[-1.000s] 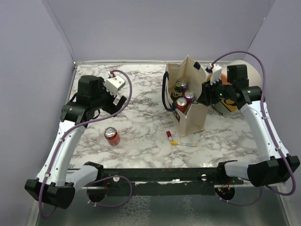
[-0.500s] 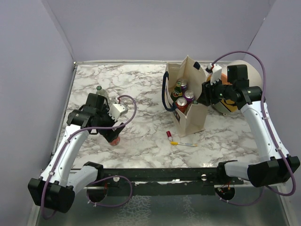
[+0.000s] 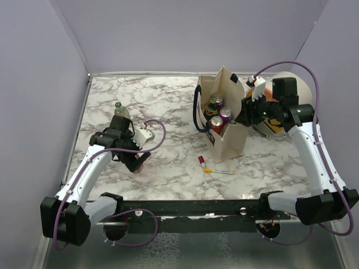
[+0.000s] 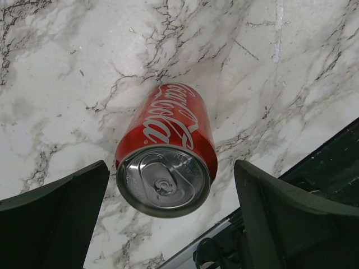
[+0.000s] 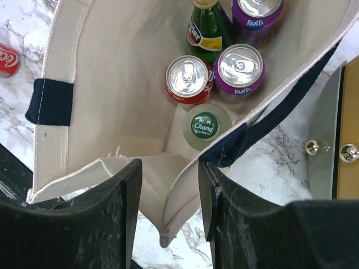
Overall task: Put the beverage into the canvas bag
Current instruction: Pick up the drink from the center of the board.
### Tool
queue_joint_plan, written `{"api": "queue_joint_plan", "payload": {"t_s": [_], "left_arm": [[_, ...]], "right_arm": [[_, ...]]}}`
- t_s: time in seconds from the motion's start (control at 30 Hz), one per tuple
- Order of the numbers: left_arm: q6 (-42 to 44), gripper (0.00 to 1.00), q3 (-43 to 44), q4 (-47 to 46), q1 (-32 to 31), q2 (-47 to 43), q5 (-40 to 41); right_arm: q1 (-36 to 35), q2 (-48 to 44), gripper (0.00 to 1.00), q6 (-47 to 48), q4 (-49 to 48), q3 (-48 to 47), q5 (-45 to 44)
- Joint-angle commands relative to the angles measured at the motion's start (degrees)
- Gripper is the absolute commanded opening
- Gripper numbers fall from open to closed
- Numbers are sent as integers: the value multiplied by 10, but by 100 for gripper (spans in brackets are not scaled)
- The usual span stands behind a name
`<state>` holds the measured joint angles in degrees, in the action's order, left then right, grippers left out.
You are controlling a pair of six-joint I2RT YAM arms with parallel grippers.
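The beverage, a red Coca-Cola can [image 4: 166,134], stands upright on the marble table. My left gripper [image 4: 171,168] is lowered over it and open, one finger on each side, neither touching. In the top view this gripper [image 3: 136,161] hides most of the can. The canvas bag [image 3: 230,143] stands upright right of centre, with several cans and bottles inside. My right gripper [image 3: 245,115] is at the bag's right rim. In the right wrist view its fingers [image 5: 132,213] are on either side of a fold of the rim [image 5: 179,207] beside the navy handle [image 5: 235,140].
Inside the bag are a red can [image 5: 188,78], purple Fanta cans [image 5: 241,70], a green bottle [image 5: 206,28] and a Chang cap [image 5: 203,126]. A cream-and-orange container [image 3: 286,92] stands behind the right arm. A green bottle [image 3: 118,106], a pen [image 3: 219,171] and a dark front rail [image 3: 196,206] are nearby.
The left arm has come down and toward the front, from raised above the table to straddling the red can. The right arm and the bag have stayed put.
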<state>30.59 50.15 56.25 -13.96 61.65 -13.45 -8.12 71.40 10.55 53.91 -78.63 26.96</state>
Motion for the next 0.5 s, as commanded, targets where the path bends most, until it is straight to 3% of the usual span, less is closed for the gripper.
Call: {"api": "queue_joint_plan", "payload": {"t_s": [0.0,0.37,0.47], "left_arm": [[5,95,-20,-44,3,3,20],[-7,75,-41,-72,3,10,17],[-11,65,-39,-76,4,9,16]], "right_arm": [[3,-24,45,-9,-23,10,15],[3,-33,45,-5,-22,20,14],[3,-36,45,-6,-23,25,14]]}}
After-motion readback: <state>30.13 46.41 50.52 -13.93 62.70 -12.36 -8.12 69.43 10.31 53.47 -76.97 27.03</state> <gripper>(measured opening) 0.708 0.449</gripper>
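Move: The red Coke can stands upright between the left hand's open fingers, its middle some 4 cm below and about 1 cm ahead. A clear green-capped bottle stands about 19 cm ahead and 5 cm left of the hand; the canvas bag is some 18 cm ahead and 36 cm right, and the red marker about 27 cm right, level with the hand. From the right hand, at the bag's rim, the can is roughly 40 cm left, 11 cm back and 20 cm lower. Closing from nearly full width to about the can's own width, the left fingers come up against both sides of the Coke can near its top. The hand meanwhile sinks about 2 cm around it and edges barely 1 cm forward, then settles, still pointing steeply down with no real turn. ##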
